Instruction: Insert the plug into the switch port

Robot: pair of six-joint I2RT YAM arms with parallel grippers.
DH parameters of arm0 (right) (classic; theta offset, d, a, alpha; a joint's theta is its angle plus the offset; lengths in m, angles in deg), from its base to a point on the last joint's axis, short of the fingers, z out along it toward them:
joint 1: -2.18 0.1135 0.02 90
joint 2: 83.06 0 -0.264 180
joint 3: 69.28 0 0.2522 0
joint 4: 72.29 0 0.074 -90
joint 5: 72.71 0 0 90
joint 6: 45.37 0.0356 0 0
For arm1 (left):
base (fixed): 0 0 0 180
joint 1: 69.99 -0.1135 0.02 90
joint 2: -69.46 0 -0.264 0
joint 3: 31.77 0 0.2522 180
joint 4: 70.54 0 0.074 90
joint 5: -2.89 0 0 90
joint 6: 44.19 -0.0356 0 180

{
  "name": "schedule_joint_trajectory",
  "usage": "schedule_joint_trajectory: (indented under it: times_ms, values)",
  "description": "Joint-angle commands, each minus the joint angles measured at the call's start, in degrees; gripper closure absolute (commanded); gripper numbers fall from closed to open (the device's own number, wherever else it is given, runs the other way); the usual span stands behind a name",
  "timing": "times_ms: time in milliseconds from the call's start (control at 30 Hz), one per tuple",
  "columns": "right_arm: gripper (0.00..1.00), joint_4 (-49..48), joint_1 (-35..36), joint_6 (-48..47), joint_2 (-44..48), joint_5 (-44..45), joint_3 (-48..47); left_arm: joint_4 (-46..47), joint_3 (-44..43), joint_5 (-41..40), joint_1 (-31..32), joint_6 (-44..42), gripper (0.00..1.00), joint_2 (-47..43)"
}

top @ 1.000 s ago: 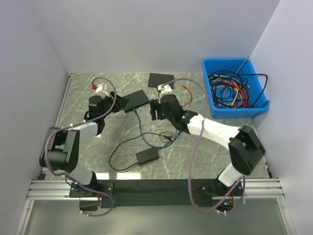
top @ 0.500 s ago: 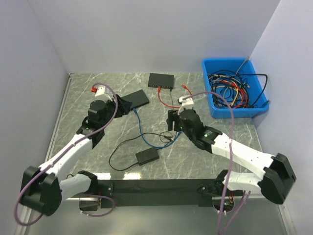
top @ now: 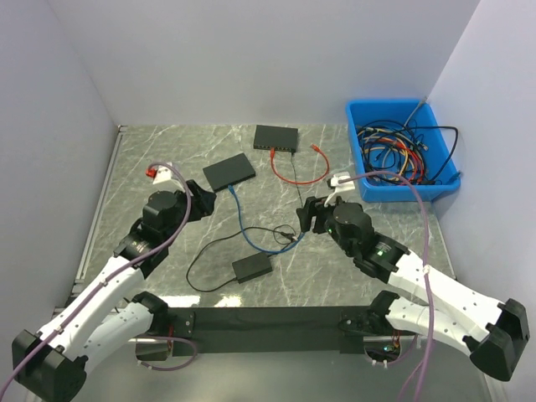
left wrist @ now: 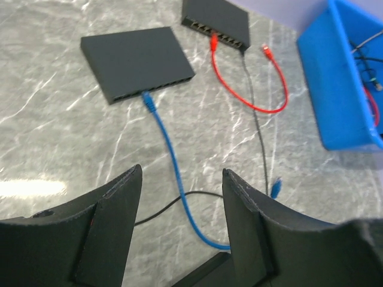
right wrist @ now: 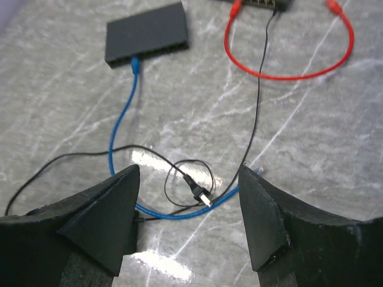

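Observation:
A flat black switch lies at the centre left of the table. A blue cable runs to it, and its blue plug sits with its tip in the port row on the switch's front face. My left gripper hangs open and empty, below and left of the switch. Over the cable loops, my right gripper is open and holds nothing. The cable's other blue end lies loose on the table.
A second black switch at the back has a red cable and a thin black lead plugged in. A black power adapter with a looped black wire lies near the front. A blue bin of cables stands back right.
Both arms have drawn back from the switch toward the near edge. The left gripper has come off the switch's left side and opened; the right gripper has moved right, away from the plug.

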Motion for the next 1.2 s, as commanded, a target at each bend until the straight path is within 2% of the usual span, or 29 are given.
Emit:
schedule_joint_trajectory:
  times_ms: [0,233,500,567,733,767,933,967,1000,1033,1100,1133,1167]
  values:
    - [0.27,1.72,0.43,-2.26,1.33,0.68,-3.67,-2.62,-0.38,-4.2,1.27,-0.46,0.38,-1.43]
    - [0.26,0.94,0.52,-1.56,6.86,0.24,-1.84,-2.71,3.04,-9.38,2.95,-0.11,0.38,-4.86]
    - [0.26,0.85,0.52,-0.95,5.99,2.36,-0.69,-0.52,7.69,-27.2,3.12,1.56,0.34,-5.83]
    - [0.26,0.94,0.52,-1.03,5.64,2.36,-0.69,2.73,9.1,-30.03,3.21,0.43,0.33,-5.57]
    - [0.26,0.76,0.52,-0.94,5.37,2.36,-0.43,6.61,13.76,-43.38,3.21,0.33,0.29,-2.85]
    - [0.26,0.68,0.52,-0.94,5.28,2.36,-0.34,9.92,14.29,-44.53,3.12,0.07,0.28,-2.41]
    - [0.26,0.24,0.52,-0.94,4.85,2.27,-0.16,21.17,18.07,-48.75,2.6,-6.06,0.28,2.07]
    - [0.26,0.32,0.43,-0.94,4.93,2.18,-0.08,24.77,20.77,-49.2,2.42,-10.09,0.23,2.78]
    - [0.26,0.24,0.52,-0.94,4.84,2.18,-0.16,34.2,22.45,-48.25,2.07,-12.48,0.21,3.57]
    - [0.26,0.24,0.43,-0.94,4.76,2.09,-0.25,38.65,24.12,-46.93,0.68,-15.55,0.2,5.66]
    - [0.26,0.24,0.52,-0.94,4.75,1.92,-0.17,46.12,27.3,-41.4,-2.05,-15.23,0.15,8.74]
    - [0.26,0.32,0.52,-0.94,4.67,2.0,-0.08,48.07,27.57,-39.64,-5.46,-15.31,0.17,11.37]
    - [0.26,0.41,0.52,-0.86,4.76,2.09,-0.16,44.0,25.48,-38.23,-5.84,-13.92,0.18,11.57]
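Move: Ahead of the empty left hand, about 16 cm out, 7 cm to its right and 20 cm below, the blue plug already sits in the near switch; that switch's middle is some 21 cm out and 6 cm right, the power brick about 9 cm back and 15 cm right. From the right hand, also empty, the plug lies roughly 19 cm ahead, 20 cm left and 19 cm below; the blue cable's free end is about 4 cm ahead, 1 cm left. Swinging sideways away from the plugged-in switch, the empty left hand travels about 15 cm left and 11 cm down over bare table, turning some 40 degrees counter-clockwise and rolling its left side up while its fingers open wider. The right hand, open and still above the cables, rises about 4 cm, then sinks back half of that and hovers, touching nothing. ##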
